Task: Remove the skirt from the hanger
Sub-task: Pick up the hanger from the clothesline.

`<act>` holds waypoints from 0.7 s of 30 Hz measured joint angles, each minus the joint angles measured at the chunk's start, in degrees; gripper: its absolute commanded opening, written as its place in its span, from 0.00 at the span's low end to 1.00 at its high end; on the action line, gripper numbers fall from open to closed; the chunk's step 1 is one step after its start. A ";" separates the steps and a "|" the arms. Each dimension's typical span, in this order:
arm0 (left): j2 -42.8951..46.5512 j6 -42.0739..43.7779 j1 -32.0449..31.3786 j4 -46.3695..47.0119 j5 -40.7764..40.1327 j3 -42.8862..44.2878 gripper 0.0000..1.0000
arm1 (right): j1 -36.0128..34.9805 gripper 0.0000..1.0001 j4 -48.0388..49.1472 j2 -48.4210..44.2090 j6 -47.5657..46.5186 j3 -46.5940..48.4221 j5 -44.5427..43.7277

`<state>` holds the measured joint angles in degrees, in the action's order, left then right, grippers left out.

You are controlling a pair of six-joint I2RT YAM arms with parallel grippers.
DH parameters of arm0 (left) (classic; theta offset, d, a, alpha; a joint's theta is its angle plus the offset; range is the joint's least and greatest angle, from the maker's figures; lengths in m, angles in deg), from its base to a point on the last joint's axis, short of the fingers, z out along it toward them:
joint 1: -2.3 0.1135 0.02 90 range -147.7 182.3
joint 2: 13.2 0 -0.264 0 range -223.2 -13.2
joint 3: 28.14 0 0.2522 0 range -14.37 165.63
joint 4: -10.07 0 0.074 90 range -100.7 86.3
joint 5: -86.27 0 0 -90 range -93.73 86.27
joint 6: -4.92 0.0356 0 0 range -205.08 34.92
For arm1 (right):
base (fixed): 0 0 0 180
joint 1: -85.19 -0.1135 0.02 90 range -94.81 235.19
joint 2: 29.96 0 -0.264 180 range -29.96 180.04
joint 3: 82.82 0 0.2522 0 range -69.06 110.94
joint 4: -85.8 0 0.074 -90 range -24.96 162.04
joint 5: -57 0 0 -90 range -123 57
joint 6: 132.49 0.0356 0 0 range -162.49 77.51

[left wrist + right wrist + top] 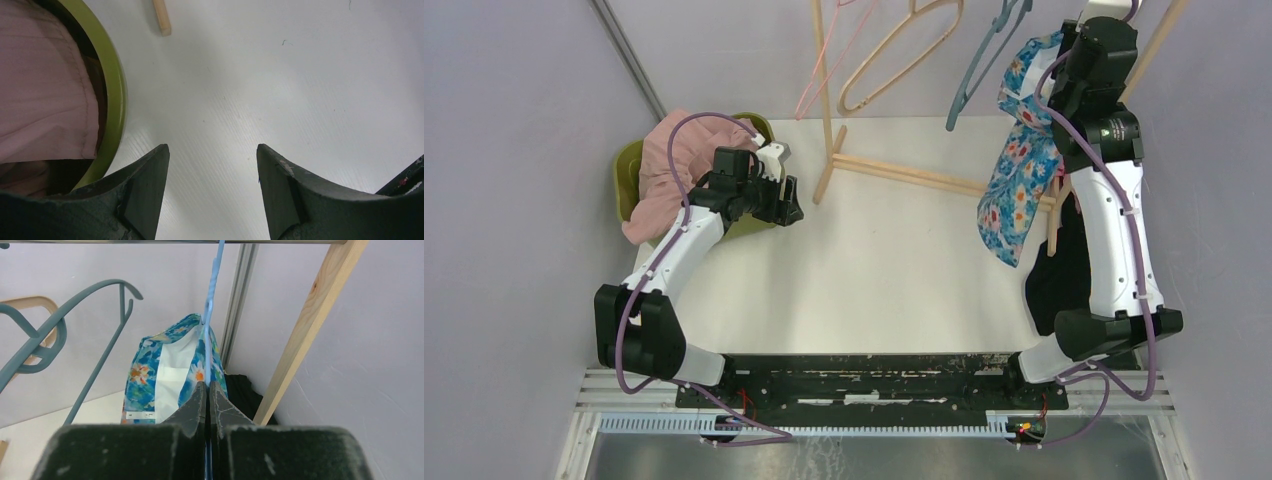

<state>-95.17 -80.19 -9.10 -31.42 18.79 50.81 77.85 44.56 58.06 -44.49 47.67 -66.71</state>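
The skirt (pixel 1022 170) is blue with orange and white flowers and hangs from a thin light-blue hanger (pixel 212 285) at the right end of the rack. In the right wrist view the skirt (pixel 150 370) shows just beyond the fingertips. My right gripper (pixel 207 385) is shut on the hanger's thin blue wire, which runs down between its pads. My left gripper (pixel 789 200) hovers low over the white table beside the green basket; its jaws (pixel 212 150) stand open with nothing between them.
A green basket (pixel 624 180) at the table's left holds a pink garment (pixel 674 160). The wooden rack (pixel 904 172) carries empty pink, wooden (pixel 904 55) and teal (pixel 984 60) hangers. A black garment (pixel 1049 280) lies under the right arm.
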 measured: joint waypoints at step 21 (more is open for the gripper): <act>0.04 0.81 0.00 0.04 -1.49 -0.28 0.71 | 0.66 0.59 -13.86 6.29 14.23 4.94 -1.49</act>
<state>-95.13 -79.38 -9.10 -31.38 17.31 50.53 78.51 30.70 64.36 -30.26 52.61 -68.20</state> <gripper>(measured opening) 0.716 0.567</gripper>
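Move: The right hand already has the light-blue hanger's wire pinched; the hanger's middle is about 5 cm ahead and 5 cm above it, and the floral skirt on it hangs roughly 15 cm ahead and 15 cm below. The clothesline rail crosses some 8 cm ahead and 13 cm above the hand; the grey-blue hanger hangs about 8 cm ahead and 14 cm to its left. From the left hand that light-blue hanger is around 50 cm right, 12 cm ahead and 40 cm higher. After a brief hold at the top of its lift, the right hand opens its fingers to a little over half and lets go of the light-blue wire, sinking about 6 cm below the rail and easing a couple of centimetres forward. As it goes down, the wrist rolls so its left side rises and tips the fingertips a little downward, some 15 degrees in all, leaving the wire standing between the spread fingers in front of the skirt. ##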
